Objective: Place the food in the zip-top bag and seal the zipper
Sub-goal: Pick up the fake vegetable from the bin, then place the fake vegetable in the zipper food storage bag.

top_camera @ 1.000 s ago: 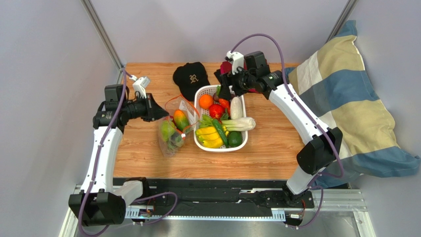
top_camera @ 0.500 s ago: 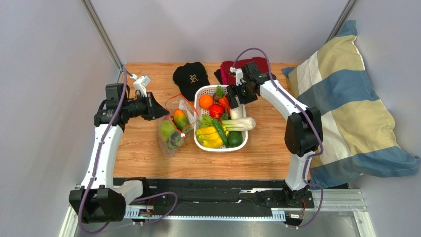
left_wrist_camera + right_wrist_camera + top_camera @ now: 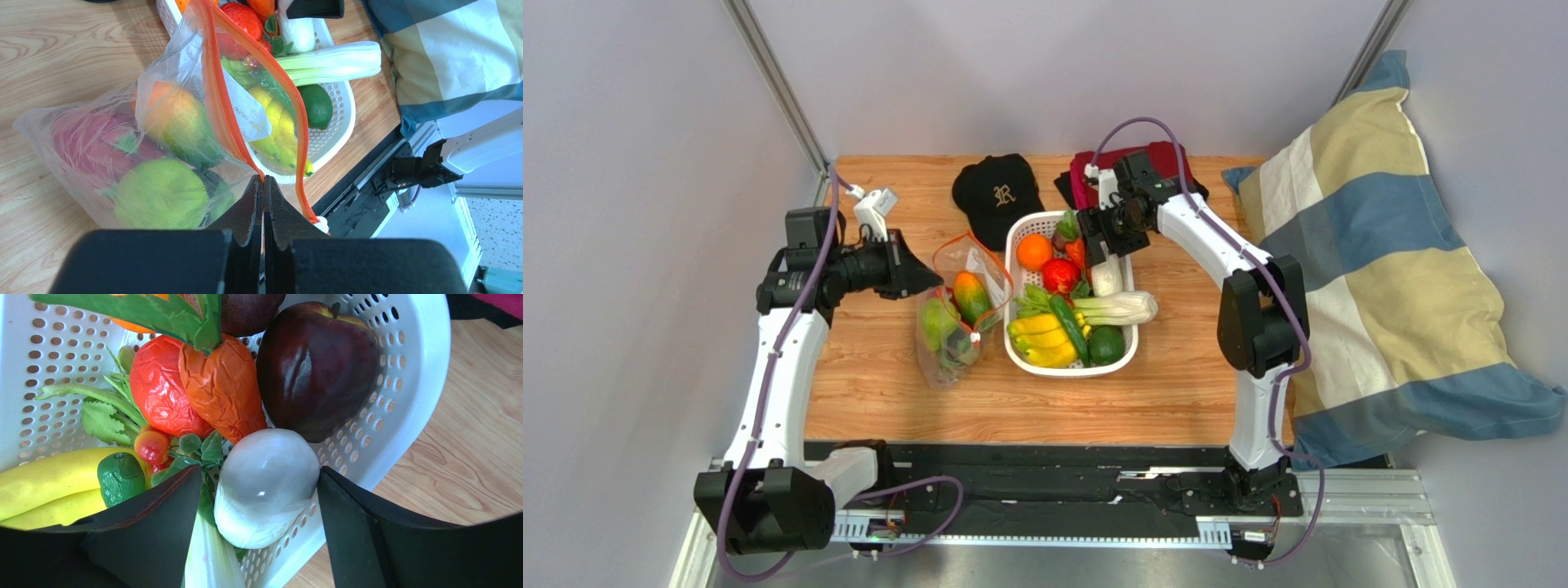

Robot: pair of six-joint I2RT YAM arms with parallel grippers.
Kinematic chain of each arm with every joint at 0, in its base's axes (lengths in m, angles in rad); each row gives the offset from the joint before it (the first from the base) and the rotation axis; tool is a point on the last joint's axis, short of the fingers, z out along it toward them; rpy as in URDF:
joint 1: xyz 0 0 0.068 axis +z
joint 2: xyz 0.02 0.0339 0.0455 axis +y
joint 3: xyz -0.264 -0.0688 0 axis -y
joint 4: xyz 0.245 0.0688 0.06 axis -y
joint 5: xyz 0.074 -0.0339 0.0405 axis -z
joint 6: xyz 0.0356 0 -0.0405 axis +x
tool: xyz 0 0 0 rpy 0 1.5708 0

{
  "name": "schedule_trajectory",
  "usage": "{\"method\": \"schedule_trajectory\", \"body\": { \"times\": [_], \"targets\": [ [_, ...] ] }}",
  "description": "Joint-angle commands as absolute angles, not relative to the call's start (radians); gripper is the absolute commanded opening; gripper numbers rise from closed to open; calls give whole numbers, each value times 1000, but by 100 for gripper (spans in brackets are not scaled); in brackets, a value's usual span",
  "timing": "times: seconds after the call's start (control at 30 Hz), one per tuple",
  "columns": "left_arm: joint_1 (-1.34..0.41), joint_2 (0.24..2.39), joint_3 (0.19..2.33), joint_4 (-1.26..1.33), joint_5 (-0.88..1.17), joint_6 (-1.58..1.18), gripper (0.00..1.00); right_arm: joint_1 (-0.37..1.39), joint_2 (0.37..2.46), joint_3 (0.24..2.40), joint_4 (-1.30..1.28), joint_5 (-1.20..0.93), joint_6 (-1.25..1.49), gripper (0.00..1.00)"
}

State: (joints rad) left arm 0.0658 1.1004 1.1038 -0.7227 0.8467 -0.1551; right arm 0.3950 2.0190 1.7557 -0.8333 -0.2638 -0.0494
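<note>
The zip-top bag (image 3: 950, 316) lies on the wood left of the white basket (image 3: 1019, 355), its mouth raised. Through the clear plastic show a pink dragon fruit (image 3: 86, 141), a round green fruit (image 3: 159, 193) and an orange-green mango (image 3: 175, 116). My left gripper (image 3: 264, 184) is shut on the bag's edge where the orange zipper (image 3: 215, 104) runs into the jaws. My right gripper (image 3: 261, 478) hangs open over the basket's far right corner, its fingers on either side of a white radish-like piece (image 3: 264, 484). A dark red apple (image 3: 316, 367) sits just beyond.
The basket also holds yellow bananas (image 3: 1044, 337), white-stemmed greens (image 3: 1118, 306), an orange (image 3: 1035, 251) and red pieces. A black cap (image 3: 995, 190) and a red cloth (image 3: 1093, 165) lie at the back. A striped pillow (image 3: 1382, 270) overhangs the table's right edge.
My right arm has come lower and shifted slightly over the basket's far right corner, and its jaws have narrowed a little. The left arm and the bag have stayed put.
</note>
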Motion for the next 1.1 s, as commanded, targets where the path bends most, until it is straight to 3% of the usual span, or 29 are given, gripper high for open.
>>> {"method": "schedule_trajectory", "body": {
  "times": [0.0, 0.13, 0.17, 0.27, 0.37, 0.73, 1.07],
  "targets": [
    [64, 1101, 1134, -716, 853, -144, 0, 400, 2019, 1763, -838, -294, -38, 69],
    [64, 1111, 1143, -715, 856, -140, 0, 399, 1984, 1779, -845, -298, -38, 54],
    [63, 1114, 1143, -713, 857, -143, 0, 400, 1959, 1790, -853, -299, -38, 44],
    [64, 1120, 1147, -715, 868, -144, 0, 394, 1898, 1815, -848, -340, -40, 31],
    [64, 1124, 1150, -719, 876, -152, 0, 396, 1846, 1803, -815, -385, -31, 24],
    [64, 1126, 1146, -727, 908, -184, 0, 431, 1589, 1668, -332, -440, 208, 18],
    [83, 1124, 1112, -664, 986, -288, 0, 691, 1516, 1554, 147, -301, 229, 5]
  ]
}}
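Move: The white radish is right at my right hand: its middle lies about 3 cm back and 3 cm below, its thick end between my open fingers. The eggplant sits some 4 cm ahead and 1 cm left, the carrot about 5 cm left and level with me, the celery roughly 9 cm back and 1 cm right, all a little lower. From my left hand the radish is about 26 cm right, 11 cm ahead and 17 cm down. I close my right fingers on the radish's thick end and pinch it, then pull it up out of the basket by nearly 28 cm, slowly at first and then fast. As it rises I swing the fingers up from steeply down to almost level, pointing forward-left, and late in the lift veer left about 12 cm and slightly back. My left hand keeps its pinch on the bag's rim. ##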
